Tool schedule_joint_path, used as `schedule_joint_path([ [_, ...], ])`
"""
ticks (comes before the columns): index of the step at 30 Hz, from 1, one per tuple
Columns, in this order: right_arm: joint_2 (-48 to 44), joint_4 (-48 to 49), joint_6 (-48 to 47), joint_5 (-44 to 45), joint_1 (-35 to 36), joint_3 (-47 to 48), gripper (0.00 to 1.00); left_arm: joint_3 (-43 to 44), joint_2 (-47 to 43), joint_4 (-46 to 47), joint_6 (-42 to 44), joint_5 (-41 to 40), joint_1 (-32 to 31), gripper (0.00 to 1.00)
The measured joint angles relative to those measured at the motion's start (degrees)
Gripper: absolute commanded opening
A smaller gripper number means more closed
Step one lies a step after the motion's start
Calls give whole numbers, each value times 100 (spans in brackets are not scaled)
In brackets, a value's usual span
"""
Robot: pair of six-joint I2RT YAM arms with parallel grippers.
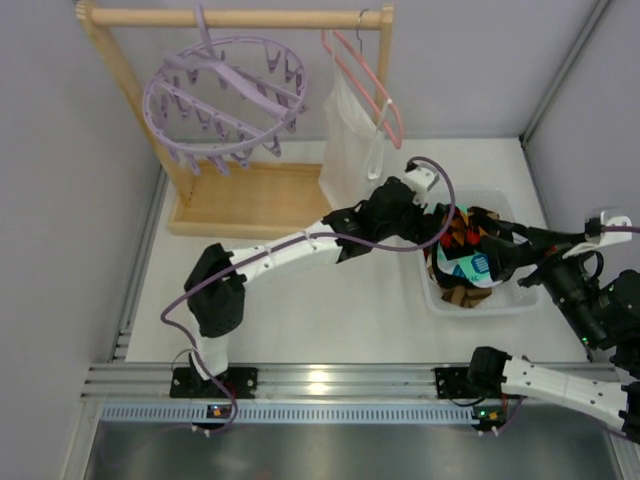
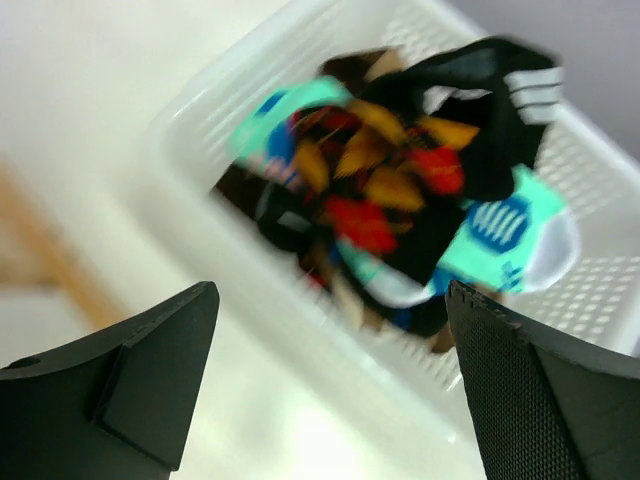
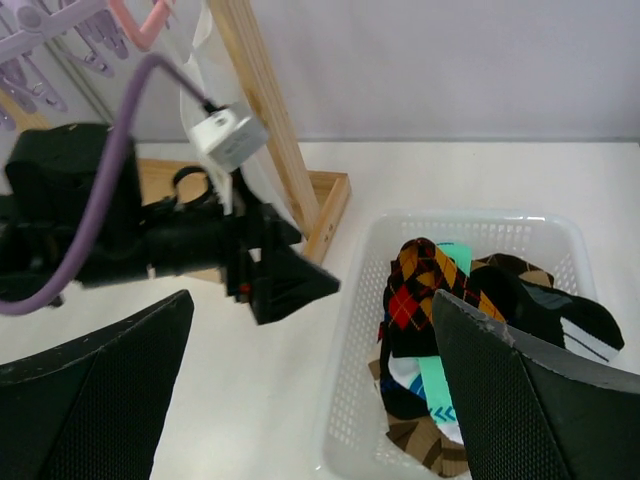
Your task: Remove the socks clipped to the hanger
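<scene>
The lavender round hanger (image 1: pixel 222 105) hangs from the wooden rail at the back left, and I see no socks on its clips. Its clips also show in the right wrist view (image 3: pixel 50 30). The socks (image 1: pixel 465 250), black, teal and red-orange patterned, lie piled in a white basket (image 1: pixel 520 305) at the right. My left gripper (image 1: pixel 445 232) is open and empty over the basket's left side, with the pile (image 2: pixel 400 190) beyond its jaws (image 2: pixel 332 300). My right gripper (image 1: pixel 497 257) is open and empty above the pile (image 3: pixel 440 290), its jaws wide apart (image 3: pixel 312 300).
A wooden rack (image 1: pixel 250 200) stands at the back left. A thin pink hanger (image 1: pixel 365 75) holds a white sleeveless garment (image 1: pixel 350 140) next to the left arm. Brown-and-cream argyle socks (image 3: pixel 430 445) lie at the basket's near side. Walls close in on both sides.
</scene>
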Motion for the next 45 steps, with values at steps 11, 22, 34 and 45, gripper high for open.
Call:
schedule_joint_path([
  [11, 1182, 1305, 33, 87, -48, -1567, 99, -3661, -3263, -1263, -1241, -2293, 732, 98],
  [22, 1493, 1779, 151, -2400, -4019, -2507, 99, -4000, -6177, -3348, -1161, -2304, 2684, 98],
  [34, 68, 933, -109, -3204, -4052, -2079, 99, -4448, -7735, -3694, -857, -2789, 2704, 98],
  [45, -144, 599, -334, -2933, -4052, -1963, 100, -4669, -9173, -3552, -850, -3195, 2907, 98],
])
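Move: The sock pile in the basket lies some 11 cm to the open left hand's right, 2 cm ahead and 18 cm below. The white cloth hangs about 12 cm ahead of that hand and 18 cm to its left; the rack's wooden base is roughly 13 cm ahead and 40 cm left, near table level. From the right hand the pile is about 14 cm ahead, barely left, some 34 cm below. Left hand, open, swings some 50 cm left, away from the socks; open right hand sinks about 10 cm. ##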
